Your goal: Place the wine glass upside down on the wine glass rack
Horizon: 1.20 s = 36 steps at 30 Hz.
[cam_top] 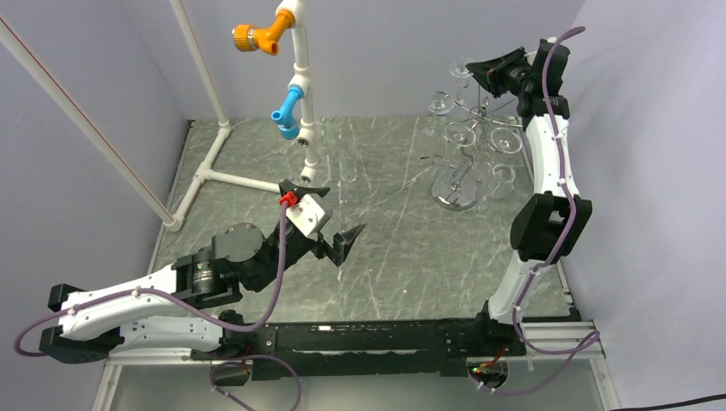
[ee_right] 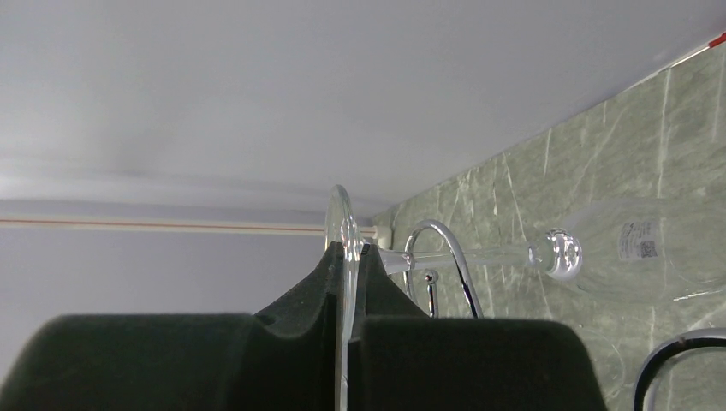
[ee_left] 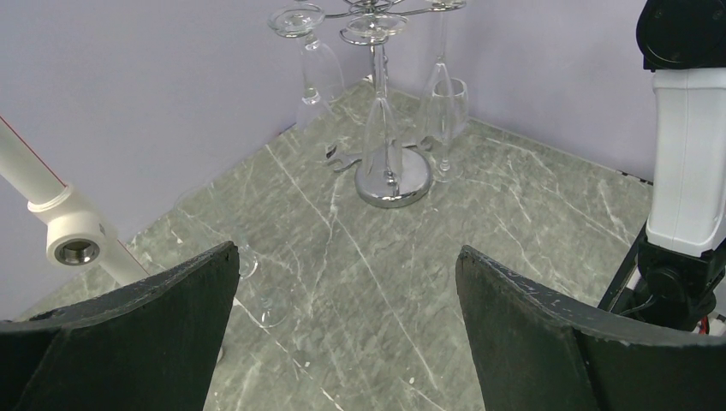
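The wine glass rack (cam_top: 460,195) stands at the back right, a chrome wire stand on a round base (ee_left: 392,184). Clear glasses (ee_left: 318,81) hang bowl-down from its looping arms. High at the rack's top, my right gripper (cam_top: 481,72) is shut on the flat foot (ee_right: 343,224) of a wine glass. Its stem (ee_right: 479,255) lies within a chrome loop (ee_right: 452,250), and its bowl (ee_right: 651,257) points away. My left gripper (cam_top: 332,216) hovers open over the table's middle left, nothing between its fingers (ee_left: 171,325).
A white pipe frame (cam_top: 298,81) with orange and blue fittings rises at the back left; its foot runs along the table (cam_top: 224,177). Clear glasses stand upright on the table near it (cam_top: 348,171), one close to my left finger (ee_left: 261,291). Walls close in on three sides.
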Each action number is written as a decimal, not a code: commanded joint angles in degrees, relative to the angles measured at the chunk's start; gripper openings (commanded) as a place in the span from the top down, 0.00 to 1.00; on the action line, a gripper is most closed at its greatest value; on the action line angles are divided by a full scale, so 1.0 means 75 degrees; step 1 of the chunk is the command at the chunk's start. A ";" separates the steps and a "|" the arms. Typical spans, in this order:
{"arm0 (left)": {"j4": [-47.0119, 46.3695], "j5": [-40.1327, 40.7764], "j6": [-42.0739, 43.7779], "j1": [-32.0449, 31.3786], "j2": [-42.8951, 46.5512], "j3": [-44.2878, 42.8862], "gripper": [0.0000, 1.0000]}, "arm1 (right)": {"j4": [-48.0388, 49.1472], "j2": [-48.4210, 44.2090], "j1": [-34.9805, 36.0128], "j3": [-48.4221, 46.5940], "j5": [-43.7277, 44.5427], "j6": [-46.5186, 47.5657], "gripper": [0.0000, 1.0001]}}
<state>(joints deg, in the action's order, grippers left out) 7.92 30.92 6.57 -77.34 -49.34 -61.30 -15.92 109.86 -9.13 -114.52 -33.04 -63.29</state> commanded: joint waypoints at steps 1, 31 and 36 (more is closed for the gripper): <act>-0.0356 0.0014 -0.0100 -0.0024 0.0062 0.0012 0.01 | 0.0588 -0.0227 0.0053 -0.0283 -0.0213 0.0178 1.00; -0.0581 0.0038 -0.0279 -0.0024 0.0321 0.0379 0.01 | -0.1041 -0.0714 -0.0016 -0.0451 0.0444 0.2036 0.64; -0.0629 0.0026 -0.0284 -0.0024 0.0333 0.0407 0.01 | -0.1228 -0.0843 -0.0063 -0.0396 0.0514 0.2267 0.59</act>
<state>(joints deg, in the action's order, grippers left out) 6.28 30.94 5.15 -77.34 -47.46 -58.30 -24.40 107.53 -9.13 -115.24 -30.46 -48.93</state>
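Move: Over the rack's far hook, the right hand already pinches the upside-down wine glass by its foot, with the hook roughly 3 cm below and 1 cm back. One hung glass is some 9 cm back and 8 cm left, another 18 cm back and 3 cm left, both about 5 cm lower; the rack's pole top is 9 cm back and 5 cm right, 4 cm lower. From the left hand that hook lies about 38 cm ahead, 34 cm right, 2 cm lower. Lowering the glass about 2 cm onto the far hook, the right hand rolls its left side down, in all some 13 degrees, while the fingers part from shut to about two-fifths open and let go of the foot. During the opening it also eases back nearly 2 cm and, late on, rises slightly, the fingertips still on either side of the foot. ##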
